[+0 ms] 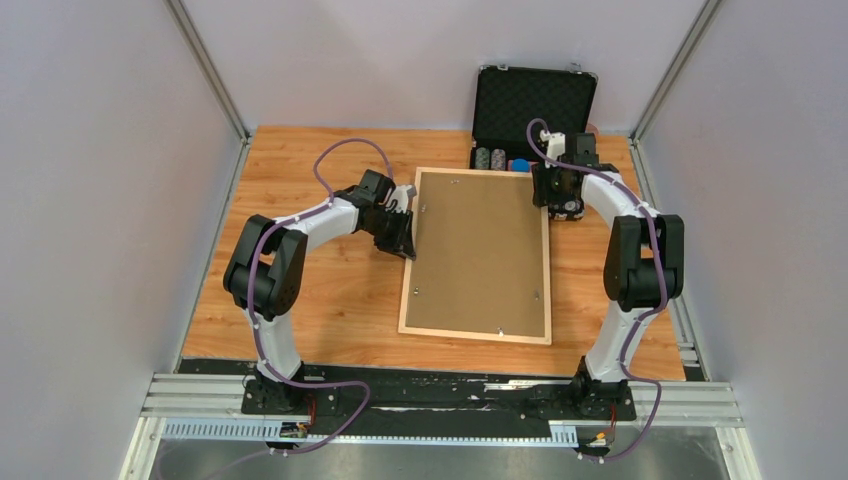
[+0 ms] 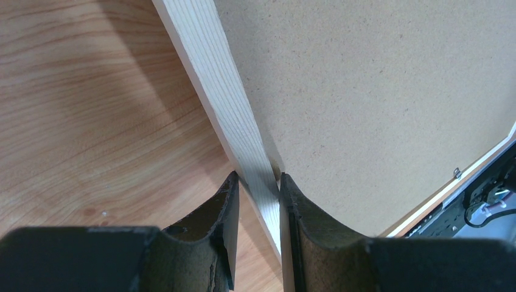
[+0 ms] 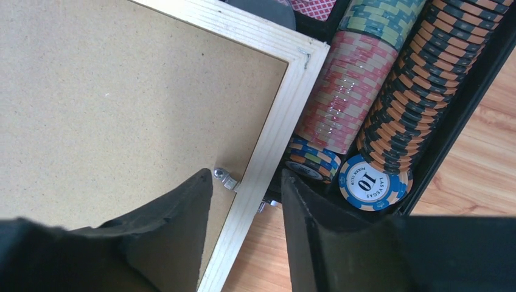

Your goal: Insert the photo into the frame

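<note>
The frame lies face down in the middle of the table, light-wood rails around a brown backing board. The photo is hidden. My left gripper is at the frame's left rail, about halfway down from the far corner. In the left wrist view this gripper is shut on the rail, one finger on each side. My right gripper straddles the right rail near the far right corner, open, with gaps on both sides. A metal tab sits by its inner finger.
An open black chip case stands at the back, touching the frame's far right corner. Its rows of poker chips lie right beside my right gripper's outer finger. Grey walls enclose the wooden table on three sides.
</note>
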{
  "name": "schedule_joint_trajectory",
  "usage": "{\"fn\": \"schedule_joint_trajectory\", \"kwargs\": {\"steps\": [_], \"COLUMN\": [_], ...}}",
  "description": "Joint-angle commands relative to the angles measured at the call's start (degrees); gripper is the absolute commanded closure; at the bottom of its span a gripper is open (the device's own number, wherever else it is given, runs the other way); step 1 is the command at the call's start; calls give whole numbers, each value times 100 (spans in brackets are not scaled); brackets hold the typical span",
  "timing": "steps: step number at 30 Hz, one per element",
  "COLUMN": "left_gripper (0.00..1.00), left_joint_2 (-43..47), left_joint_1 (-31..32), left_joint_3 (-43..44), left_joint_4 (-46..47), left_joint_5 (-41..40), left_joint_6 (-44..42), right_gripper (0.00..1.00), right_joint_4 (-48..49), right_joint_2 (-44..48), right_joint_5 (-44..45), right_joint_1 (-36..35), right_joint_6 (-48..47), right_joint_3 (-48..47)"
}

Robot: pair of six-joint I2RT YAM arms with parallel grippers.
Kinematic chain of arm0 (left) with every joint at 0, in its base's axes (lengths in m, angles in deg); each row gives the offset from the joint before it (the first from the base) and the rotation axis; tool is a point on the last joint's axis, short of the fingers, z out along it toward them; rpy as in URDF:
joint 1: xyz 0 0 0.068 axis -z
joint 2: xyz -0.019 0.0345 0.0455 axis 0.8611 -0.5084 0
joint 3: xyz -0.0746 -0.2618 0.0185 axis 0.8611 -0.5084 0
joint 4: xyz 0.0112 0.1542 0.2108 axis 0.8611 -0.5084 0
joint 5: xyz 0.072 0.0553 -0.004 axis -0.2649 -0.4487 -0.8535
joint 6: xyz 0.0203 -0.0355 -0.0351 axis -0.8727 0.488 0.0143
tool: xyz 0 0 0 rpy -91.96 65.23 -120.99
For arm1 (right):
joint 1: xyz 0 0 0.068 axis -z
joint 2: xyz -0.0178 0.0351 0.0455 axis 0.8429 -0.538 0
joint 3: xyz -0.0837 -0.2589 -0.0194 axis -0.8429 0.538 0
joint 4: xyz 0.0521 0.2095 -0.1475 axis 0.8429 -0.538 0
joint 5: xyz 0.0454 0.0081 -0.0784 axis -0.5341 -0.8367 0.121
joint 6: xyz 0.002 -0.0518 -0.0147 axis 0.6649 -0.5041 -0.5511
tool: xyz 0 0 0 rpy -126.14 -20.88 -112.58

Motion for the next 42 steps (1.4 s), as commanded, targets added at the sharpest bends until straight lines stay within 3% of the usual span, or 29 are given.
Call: {"fn": "schedule_joint_trajectory", "kwargs": {"steps": [1,7,22,31,42], "left_gripper": [100,100,100,100,100], "left_joint_2": [404,464,475,491,613], "left_joint_1": [91,91,56,55,56], "left_joint_3": [69,-20,-253,-355,-372], "left_joint_4": [0,191,940,1075,1082], "left_joint_5": [451,330,136,40,-12], "left_joint_6": [-65,168,1076,1222,1192], "right_gripper": [51,42,37,29,32], "right_joint_4": [17,-41,-673,-935,-1023], "right_joint_2": [451,1159,3266,3634,3578], "right_joint_5": [-103,-114,-1167,-1387,-1256], "right_joint_1": [31,103,121,16,-196], "right_joint_6": [100,176,-437,-712,-788], "right_joint_3": [-93,571,3036,3715,3923]}}
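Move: Around 22 cm back towards the base and 3 cm to the left of the right hand lies the near-right metal clip, roughly 4 cm lower. The far-right clip sits just under the fingers, about 1 cm back and left; the near-edge clip is some 31 cm back and 12 cm left. The poker case is centred about 5 cm ahead and 4 cm left. From the left hand, the near-right clip lies about 31 cm right and 10 cm back. Leaving the far-right clip, the right hand arcs back along the frame's right rail, rising some 4 cm before sinking to about 2 cm below its starting height, about 23 cm back in all. It spreads its fingers, tips them steeper and turns slightly counter-clockwise, slowing above the near-right clip. The left hand keeps its pinch on the left rail while turning about 10 degrees counter-clockwise. ##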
